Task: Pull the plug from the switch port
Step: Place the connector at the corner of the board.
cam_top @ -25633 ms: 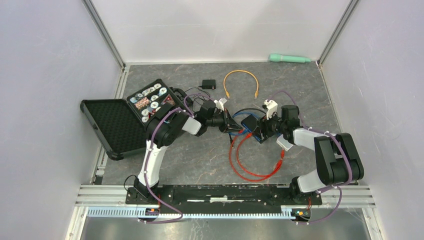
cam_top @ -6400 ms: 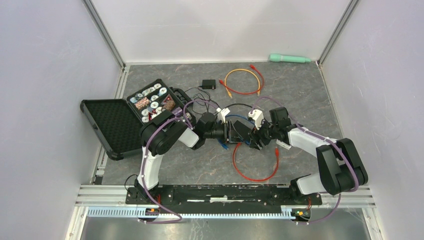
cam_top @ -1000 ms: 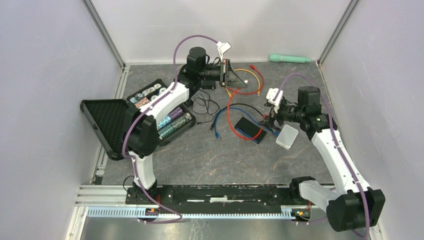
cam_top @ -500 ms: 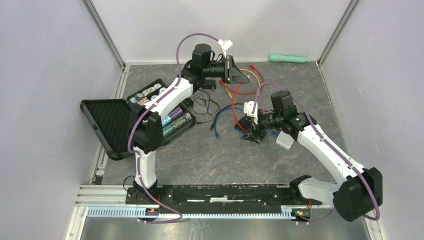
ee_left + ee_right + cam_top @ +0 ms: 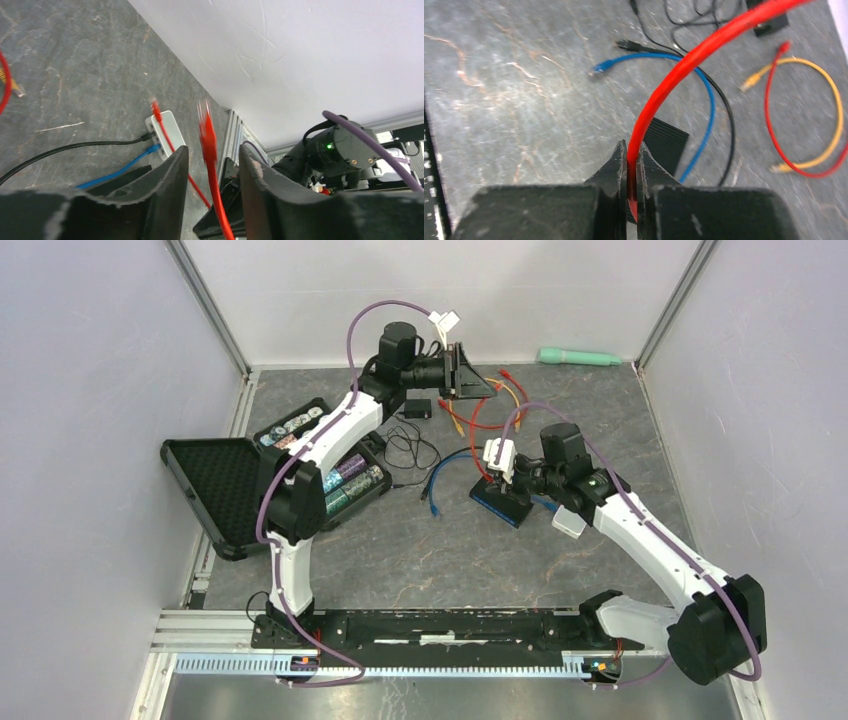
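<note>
The switch [image 5: 500, 505] is a dark ribbed box [image 5: 671, 140] lying mid-table. My right gripper [image 5: 500, 483] hangs well above it, shut on the red cable [image 5: 684, 65], whose end runs down between the jaws [image 5: 630, 147]. The plug and the port are hidden under the fingers. The red cable [image 5: 480, 460] rises toward my left gripper [image 5: 476, 386] at the back of the table. In the left wrist view the fingers [image 5: 212, 149] stand apart, and the red cable [image 5: 212, 175] passes loosely between them, blurred and unclamped.
A blue cable [image 5: 445, 465] and a thin black cable [image 5: 410, 450] lie left of the switch. A white box [image 5: 570, 523] sits beside the right arm. An open black case [image 5: 215, 490] lies at the left. Orange and red cables [image 5: 824, 90] lie at the back, near a green tube [image 5: 580, 357].
My right gripper has closed on the red cable at the switch and risen well up. The left gripper has opened, so the cable now runs loose between its fingers.
</note>
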Controlling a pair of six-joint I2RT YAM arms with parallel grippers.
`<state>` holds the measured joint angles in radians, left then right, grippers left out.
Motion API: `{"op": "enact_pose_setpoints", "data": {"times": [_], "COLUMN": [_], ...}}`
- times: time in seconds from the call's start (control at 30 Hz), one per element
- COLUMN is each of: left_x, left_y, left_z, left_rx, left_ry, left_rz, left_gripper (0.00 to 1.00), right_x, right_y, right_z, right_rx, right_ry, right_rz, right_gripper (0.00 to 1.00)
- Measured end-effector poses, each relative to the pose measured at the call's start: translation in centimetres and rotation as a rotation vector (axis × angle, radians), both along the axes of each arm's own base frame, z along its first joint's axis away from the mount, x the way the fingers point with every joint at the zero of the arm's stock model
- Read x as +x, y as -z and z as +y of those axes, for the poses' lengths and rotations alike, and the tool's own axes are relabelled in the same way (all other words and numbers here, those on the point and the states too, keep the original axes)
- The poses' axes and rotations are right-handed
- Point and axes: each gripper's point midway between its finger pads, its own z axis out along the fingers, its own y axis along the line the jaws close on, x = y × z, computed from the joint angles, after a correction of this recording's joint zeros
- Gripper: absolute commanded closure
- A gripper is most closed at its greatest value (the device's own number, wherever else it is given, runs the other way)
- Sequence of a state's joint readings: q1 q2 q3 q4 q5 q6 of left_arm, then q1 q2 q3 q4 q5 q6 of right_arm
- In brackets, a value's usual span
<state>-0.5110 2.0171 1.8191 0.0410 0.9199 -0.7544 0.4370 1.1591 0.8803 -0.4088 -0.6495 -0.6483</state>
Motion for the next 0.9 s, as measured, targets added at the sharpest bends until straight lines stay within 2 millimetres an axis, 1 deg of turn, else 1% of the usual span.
{"op": "enact_pose_setpoints", "data": {"times": [0.03, 0.1, 0.17, 0.23, 0.33, 0.4, 0.47, 0.5, 0.53, 0.63, 0.7, 0.77, 0.9], "left_x": [0.2, 0.6, 1.0, 1.8, 2.3, 2.6, 3.2, 3.4, 3.6, 3.7, 3.1, 1.9, -0.1], "left_y": [0.1, 0.5, 1.0, 1.9, 3.3, 3.9, 4.3, 4.3, 4.3, 4.3, 4.4, 4.9, 6.2], "left_z": [0.2, 0.6, 1.1, 1.9, 3.7, 5.6, 8.1, 9.3, 10.6, 14.5, 16.2, 17.5, 19.0], "left_rx": [0.001, 0.008, 0.02, 0.046, 0.082, 0.108, 0.139, 0.157, 0.178, 0.244, 0.281, 0.326, 0.409], "left_ry": [-0.005, -0.016, -0.03, -0.063, -0.11, -0.145, -0.199, -0.226, -0.254, -0.336, -0.369, -0.385, -0.396], "left_rz": [0.0, 0.004, 0.007, 0.013, 0.037, 0.048, 0.045, 0.036, 0.024, -0.026, -0.054, -0.076, -0.117], "left_gripper": [0.28, 0.16, 0.1, 0.01, 0.0, 0.0, 0.0, 0.0, 0.0, 0.0, 0.0, 0.0, 0.0], "right_x": [0.5, 1.4, 2.5, 3.9, 6.4, 8.2, 10.2, 11.1, 12.3, 15.1, 16.5, 18.1, 21.9], "right_y": [0.0, 0.1, 0.0, -0.6, -2.2, -3.4, -4.4, -4.7, -5.0, -5.3, -5.1, -4.8, -4.5], "right_z": [-0.4, -1.1, -2.0, -3.2, -5.2, -6.9, -8.8, -9.4, -10.9, -13.7, -15.1, -16.5, -18.8], "right_rx": [-0.015, -0.05, -0.088, -0.119, -0.142, -0.152, -0.163, -0.17, -0.179, -0.203, -0.223, -0.243, -0.276], "right_ry": [0.027, 0.081, 0.138, 0.203, 0.297, 0.36, 0.426, 0.445, 0.49, 0.569, 0.608, 0.644, 0.71], "right_rz": [-0.017, -0.039, -0.057, -0.083, -0.124, -0.147, -0.162, -0.166, -0.168, -0.159, -0.145, -0.12, -0.092], "right_gripper": [1.0, 1.0, 1.0, 1.0, 1.0, 1.0, 1.0, 1.0, 1.0, 1.0, 1.0, 1.0, 1.0]}}
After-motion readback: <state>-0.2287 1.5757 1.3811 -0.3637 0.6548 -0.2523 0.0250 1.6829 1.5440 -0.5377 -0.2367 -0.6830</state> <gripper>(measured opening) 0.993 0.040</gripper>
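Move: The far right corner of the board, where my right hand is to take the red cable, lies about 45 cm ahead of it, 43 cm to its right and 16 cm below. The green flashlight lies by that corner, some 45 cm ahead and 28 cm right of my right hand. The switch sits about 5 cm ahead and 4 cm right of it, the yellow cable 33 cm ahead and 3 cm right. From my left hand the corner is roughly 32 cm ahead, 41 cm right and 28 cm lower. I open my left fingers wide, let go of the red cable's end and draw that hand off about 19 cm to the left, sinking some 6 cm, fingers tipping down and turning counter-clockwise. My right hand keeps its pinch on the cable and sweeps it roughly 22 cm forward and 19 cm right, lifting slightly, away from the switch towards the far right corner, swinging about 40 degrees clockwise. ##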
